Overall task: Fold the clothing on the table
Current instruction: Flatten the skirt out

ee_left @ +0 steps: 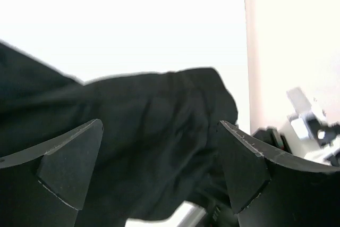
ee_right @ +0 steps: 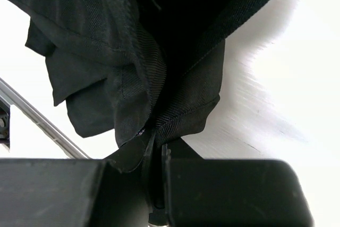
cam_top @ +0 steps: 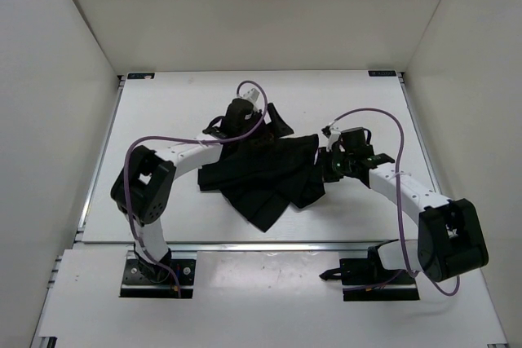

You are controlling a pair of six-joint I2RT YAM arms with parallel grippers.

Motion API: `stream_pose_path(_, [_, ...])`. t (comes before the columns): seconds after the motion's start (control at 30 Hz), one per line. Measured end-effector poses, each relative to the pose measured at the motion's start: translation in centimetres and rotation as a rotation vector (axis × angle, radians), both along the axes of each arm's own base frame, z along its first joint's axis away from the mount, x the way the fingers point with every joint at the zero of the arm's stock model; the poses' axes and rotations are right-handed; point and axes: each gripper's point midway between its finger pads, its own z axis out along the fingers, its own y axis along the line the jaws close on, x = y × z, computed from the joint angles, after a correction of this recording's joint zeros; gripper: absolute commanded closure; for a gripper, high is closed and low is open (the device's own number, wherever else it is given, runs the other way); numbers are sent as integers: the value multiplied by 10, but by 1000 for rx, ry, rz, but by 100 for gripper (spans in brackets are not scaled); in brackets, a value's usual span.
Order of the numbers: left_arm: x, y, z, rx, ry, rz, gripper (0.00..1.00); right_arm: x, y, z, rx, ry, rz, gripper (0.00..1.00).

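Observation:
The black clothing (cam_top: 261,178) lies crumpled in a heap on the middle of the white table (cam_top: 163,103). My left gripper (cam_top: 249,129) hovers over the heap's far edge, wide open. In the left wrist view its fingertips (ee_left: 71,163) stand on either side of the dark cloth (ee_left: 159,120) with nothing pinched between them. At the heap's right side my right gripper (cam_top: 329,167) is shut on the clothing. The right wrist view shows a hemmed fold (ee_right: 180,104) clamped in that gripper (ee_right: 158,144), and the rest of the fabric (ee_right: 106,41) hangs away from it.
White panels (cam_top: 57,79) wall the table on the left, back and right. A metal rail (cam_top: 269,244) runs along the table's near edge, ahead of both arm bases. Purple cables (cam_top: 383,124) loop above each arm.

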Motion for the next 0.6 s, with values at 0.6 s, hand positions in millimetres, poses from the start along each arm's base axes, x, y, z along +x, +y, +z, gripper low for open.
stream_pose_path(0.6, [-12,-49,-2,85,-509,-488,2,5,-15,5,4,5,-64,100])
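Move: The skirt's far right corner lies about 10 cm to the right of the open left hand, 4 cm back and some 9 cm below. The bunched edge already in the right fingers is about 12 cm right of the left hand, 12 cm back and 5 cm lower. From the right hand that corner is roughly 9 cm ahead, 3 cm left and 4 cm below. Open left hand moves about 5 cm right towards the corner, turning some 30 degrees clockwise; right keeps pinching. ##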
